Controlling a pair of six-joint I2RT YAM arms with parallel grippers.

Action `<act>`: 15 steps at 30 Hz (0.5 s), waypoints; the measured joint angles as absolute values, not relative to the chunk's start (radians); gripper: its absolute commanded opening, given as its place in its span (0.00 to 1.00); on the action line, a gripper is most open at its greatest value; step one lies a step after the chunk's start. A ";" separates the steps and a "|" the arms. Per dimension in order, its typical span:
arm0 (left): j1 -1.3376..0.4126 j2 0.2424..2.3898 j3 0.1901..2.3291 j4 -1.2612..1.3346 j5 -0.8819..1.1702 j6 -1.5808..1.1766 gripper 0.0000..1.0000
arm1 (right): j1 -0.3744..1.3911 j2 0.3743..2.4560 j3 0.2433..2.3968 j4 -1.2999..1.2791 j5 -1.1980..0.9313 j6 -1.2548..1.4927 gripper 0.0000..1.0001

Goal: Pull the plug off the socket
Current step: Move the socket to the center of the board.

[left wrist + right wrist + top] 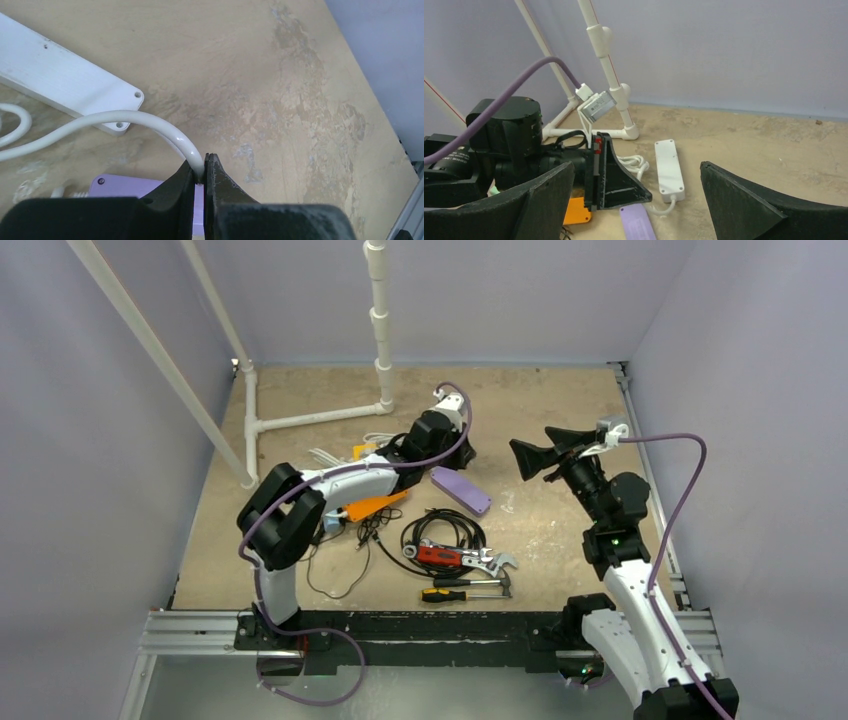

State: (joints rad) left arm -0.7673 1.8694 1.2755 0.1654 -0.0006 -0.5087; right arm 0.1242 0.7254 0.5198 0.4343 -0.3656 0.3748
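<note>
My left gripper (204,172) is shut on a white cable (125,117), pinched right at its fingertips. The cable runs back to a white power strip (60,80) lying face down. Just under the fingers lies the purple socket strip (130,186); the plug itself is hidden beneath them. From above, the left gripper (464,452) hovers at the far end of the purple strip (461,490). My right gripper (535,452) hangs open to the right, empty, facing the left one. Its wrist view shows the white strip (669,170), the cable (663,209) and the purple strip (636,223).
A white pipe frame (380,330) stands at the back left. Orange pieces (375,505) lie under the left arm. A black cable coil (445,530), red pliers (440,556), a wrench (490,562), a hammer and a screwdriver sit near the front.
</note>
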 measured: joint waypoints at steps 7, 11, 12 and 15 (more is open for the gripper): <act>-0.781 1.900 1.310 0.169 0.073 -0.456 0.72 | 0.124 0.706 0.516 0.434 -0.358 0.375 0.99; -0.781 1.851 1.316 0.112 0.073 -0.416 0.89 | 0.124 0.700 0.516 0.435 -0.358 0.374 0.99; -0.781 1.823 1.315 0.088 0.066 -0.402 0.90 | 0.124 0.700 0.516 0.435 -0.358 0.374 0.99; -0.779 1.694 1.304 0.007 0.043 -0.354 0.90 | 0.124 0.705 0.516 0.436 -0.359 0.373 0.99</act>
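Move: The left gripper is shut on the white socket's cable, some 6 cm over the board. The socket itself lies about 13 cm ahead and 2 cm to the left, 5 cm lower. The purple strip is roughly 6 cm back and 1 cm left, the orange strip 9 cm back and 20 cm left, and the black coil 19 cm back and 6 cm left. From the right hand, the socket lies about 21 cm ahead, 13 cm left and 22 cm below. Finish the left gripper's drag on the white cable with a last 2 cm or so to the right, then open the fingers nearly wide to let the cable go. Lift away from it, speeding up, to some 7 cm above the starting height, drawing back and slightly left while the wrist turns a little clockwise and tips up. ##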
